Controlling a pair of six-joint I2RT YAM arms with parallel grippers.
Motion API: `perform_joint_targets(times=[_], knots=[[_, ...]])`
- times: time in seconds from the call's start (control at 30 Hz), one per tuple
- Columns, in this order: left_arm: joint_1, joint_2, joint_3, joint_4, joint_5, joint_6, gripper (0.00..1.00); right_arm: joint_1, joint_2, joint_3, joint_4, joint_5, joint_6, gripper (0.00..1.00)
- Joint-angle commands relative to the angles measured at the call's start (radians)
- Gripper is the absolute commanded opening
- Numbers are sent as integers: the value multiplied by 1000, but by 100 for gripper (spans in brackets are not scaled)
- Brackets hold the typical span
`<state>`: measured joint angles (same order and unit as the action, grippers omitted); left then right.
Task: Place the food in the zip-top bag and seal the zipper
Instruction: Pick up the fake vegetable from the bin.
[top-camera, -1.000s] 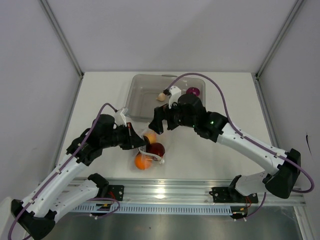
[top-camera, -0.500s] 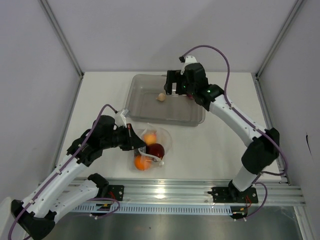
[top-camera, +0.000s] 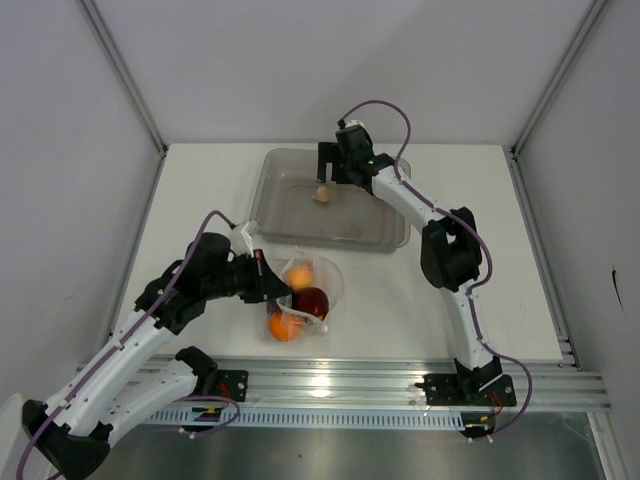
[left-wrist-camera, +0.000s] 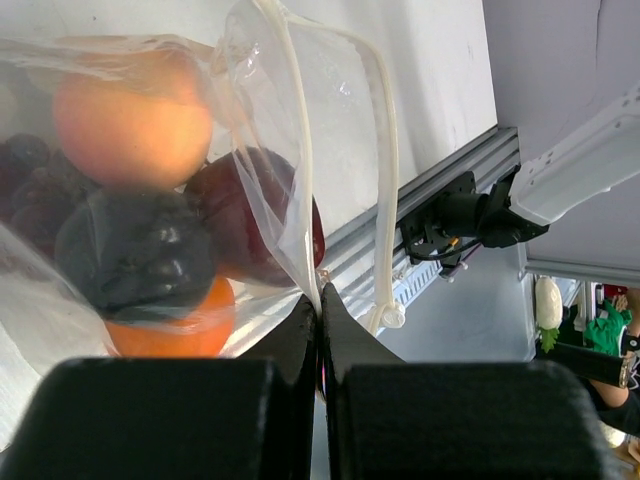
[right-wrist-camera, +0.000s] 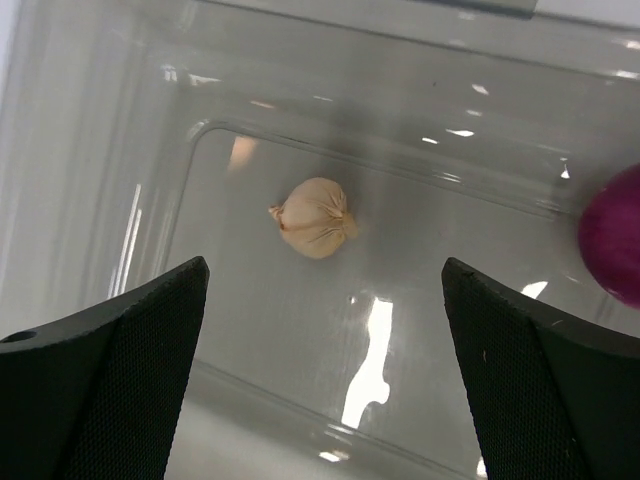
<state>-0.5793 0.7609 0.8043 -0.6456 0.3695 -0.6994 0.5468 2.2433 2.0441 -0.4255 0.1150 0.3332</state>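
Note:
The clear zip-top bag (top-camera: 318, 290) lies on the table with its mouth held up. My left gripper (top-camera: 276, 285) is shut on the edge of the mouth, beside the whitish zipper (left-wrist-camera: 296, 150). Inside the bag (left-wrist-camera: 250, 70) lie a peach (left-wrist-camera: 130, 120), a blackish fruit (left-wrist-camera: 135, 255), a dark red fruit (left-wrist-camera: 262, 215), an orange (left-wrist-camera: 170, 330) and dark grapes (left-wrist-camera: 30, 190). My right gripper (top-camera: 331, 172) hangs open and empty over the grey tray (top-camera: 285, 225). Below it a beige bulb (right-wrist-camera: 315, 217) rests on the tray floor, and a purple ball (right-wrist-camera: 612, 248) shows at the right edge.
The tray (right-wrist-camera: 90, 180) stands at the back middle of the white table, its walls rising round the bulb (top-camera: 323, 195). The metal rail (top-camera: 400, 385) with the arm bases runs along the near edge. Grey walls close in both sides.
My right arm has swung from above the bag back and down to the tray's far side, its jaws open throughout. The left gripper and the bag have stayed put.

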Motion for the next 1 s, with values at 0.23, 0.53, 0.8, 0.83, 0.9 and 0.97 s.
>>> perform_joint_targets(times=[0.23, 0.53, 0.8, 0.83, 0.9, 0.97], knots=[[4, -12, -48, 34, 5, -6, 1, 1, 202, 160, -4, -1, 69, 99], [4, 9, -56, 49, 13, -6, 0, -2, 266, 168, 85, -48, 72, 95], [4, 14, -56, 44, 3, 0, 1, -2, 322, 232, 77, -84, 86, 85], [6, 15, -53, 44, 2, 1, 1, -2, 323, 232, 80, -86, 89, 83], [6, 20, -51, 44, 0, 3, 1, -2, 328, 232, 79, -86, 90, 80], [6, 20, -50, 46, 2, 3, 1, -2, 331, 232, 74, -83, 90, 78]])
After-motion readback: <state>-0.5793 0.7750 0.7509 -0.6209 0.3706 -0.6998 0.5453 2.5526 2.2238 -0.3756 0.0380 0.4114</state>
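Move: The garlic lies on the bin floor below the open right hand, roughly 13 cm down, about 4 cm farther out and 4 cm to the left. The purple onion, in the same bin, is some 13 cm to the right hand's right and 8 cm farther out, also about 12 cm down. From the left hand, which is shut on the bag's rim, the garlic is about 40 cm ahead, 7 cm to the right and some 19 cm lower. The right hand sinks about 10 cm into the bin towards the garlic, fast at first and then easing off, its fingers tipping 5 to 10 degrees more steeply down, and late on it slides some 3 cm left and a little forward while the wide-open fingers begin to close, to about four-fifths open, one on either side of the garlic but not yet gripping. The left hand keeps its pinch on the bag's rim and lowers it about 2 cm, then holds still. ##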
